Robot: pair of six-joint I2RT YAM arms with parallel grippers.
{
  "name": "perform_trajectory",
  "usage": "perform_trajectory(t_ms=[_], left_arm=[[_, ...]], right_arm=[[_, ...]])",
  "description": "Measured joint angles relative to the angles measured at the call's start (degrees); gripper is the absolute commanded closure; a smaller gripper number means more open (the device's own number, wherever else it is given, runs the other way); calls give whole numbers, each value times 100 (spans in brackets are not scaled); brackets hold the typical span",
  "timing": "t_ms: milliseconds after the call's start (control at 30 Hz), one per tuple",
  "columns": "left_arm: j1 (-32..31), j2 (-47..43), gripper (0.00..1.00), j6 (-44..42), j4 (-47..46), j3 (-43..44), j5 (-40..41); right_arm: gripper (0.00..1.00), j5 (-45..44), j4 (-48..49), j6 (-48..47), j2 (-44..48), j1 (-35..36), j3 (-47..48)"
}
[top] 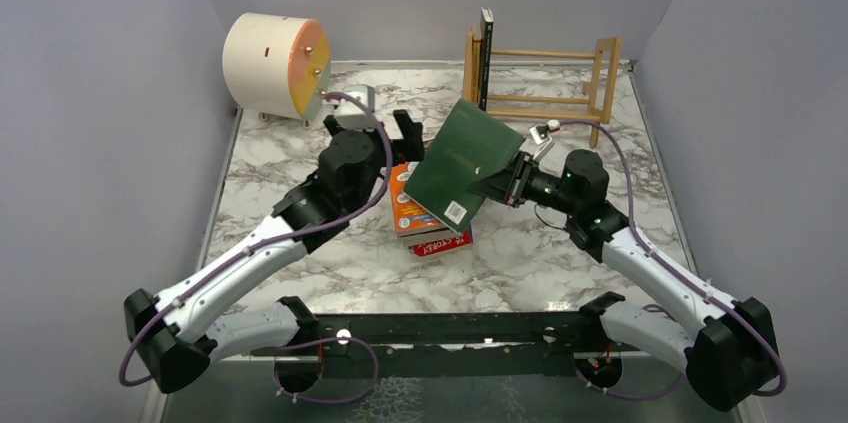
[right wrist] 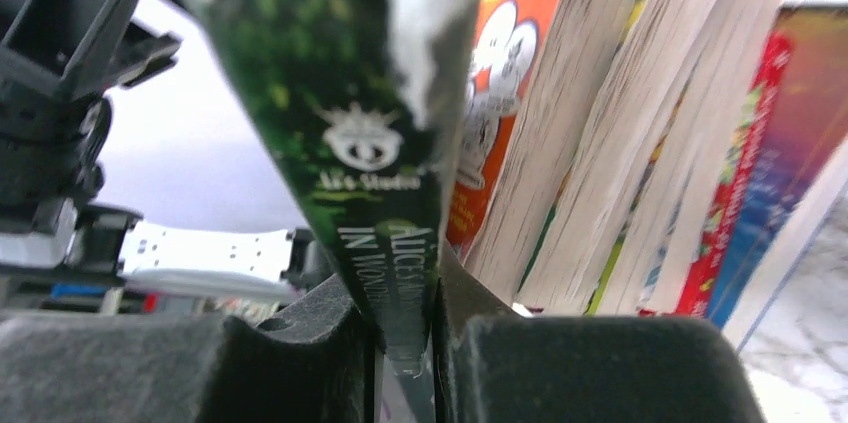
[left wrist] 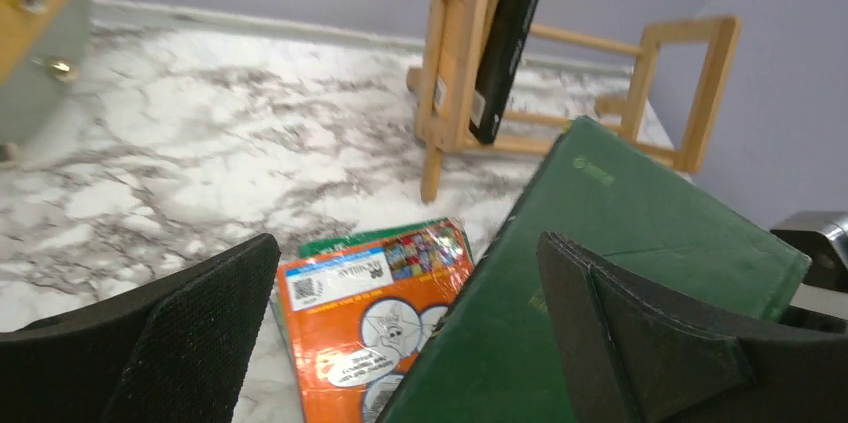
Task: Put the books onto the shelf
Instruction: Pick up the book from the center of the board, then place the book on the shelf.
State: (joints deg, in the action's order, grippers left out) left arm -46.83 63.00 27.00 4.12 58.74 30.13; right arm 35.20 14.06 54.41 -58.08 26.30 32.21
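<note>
My right gripper (top: 510,181) is shut on a dark green book (top: 465,163), held tilted above the pile; in the right wrist view the jaws (right wrist: 405,333) pinch its spine (right wrist: 350,123). The pile of books (top: 430,228) lies mid-table, orange cover (top: 405,205) on top, a red one (top: 445,244) lowest. My left gripper (top: 398,139) hovers open just left of the green book; between its fingers (left wrist: 410,323) show the orange book (left wrist: 355,313) and the green cover (left wrist: 640,213). The wooden shelf (top: 545,73) stands at the back right with a black book (top: 486,58) upright at its left end.
A cream cylinder with an orange face (top: 275,65) stands at the back left, close behind my left wrist. Grey walls enclose the marble table (top: 270,183) on three sides. The shelf (left wrist: 455,63) and its black book (left wrist: 510,33) lie ahead of the left gripper.
</note>
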Motion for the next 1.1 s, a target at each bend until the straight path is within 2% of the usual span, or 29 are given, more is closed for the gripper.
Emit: perform_trajectory(t_ms=[233, 533, 767, 1100], left_arm=[[22, -1163, 1, -52, 90, -396, 555], [22, -782, 1, 125, 162, -782, 380], [22, -634, 1, 199, 98, -841, 90], [22, -492, 1, 221, 20, -841, -61]], right_arm=[[99, -1191, -1104, -911, 514, 0, 1097], [99, -3442, -2277, -2319, 466, 0, 2977], [99, -4887, -2754, -3272, -715, -11, 4170], [99, -5674, -3552, -4135, -2673, -11, 5582]])
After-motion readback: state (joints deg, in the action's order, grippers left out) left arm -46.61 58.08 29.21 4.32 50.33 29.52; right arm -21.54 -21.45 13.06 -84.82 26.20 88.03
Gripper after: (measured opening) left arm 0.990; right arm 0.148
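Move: Ahead of the right hand, the free slot beside the black book on the shelf lies about 23 cm out, 8 cm to the right and 10 cm below; the black book stands some 24 cm ahead, 2 cm right and 6 cm lower. The orange-topped stack is about 12 cm left, 3 cm ahead and 14 cm below. From the left hand, that slot is roughly 15 cm ahead, 23 cm right and 20 cm below. Carrying the green book away from the stack, the right hand climbs about 17 cm while working forward and right, then runs on forward and sinks some 6 cm towards the shelf, ending about 20 cm farther out. The wrist swings clockwise from pointing left to forward and rolls the book upright; the fingers keep their pinch on the spine. The open left hand drifts left and back right, ending about 4 cm lower. ##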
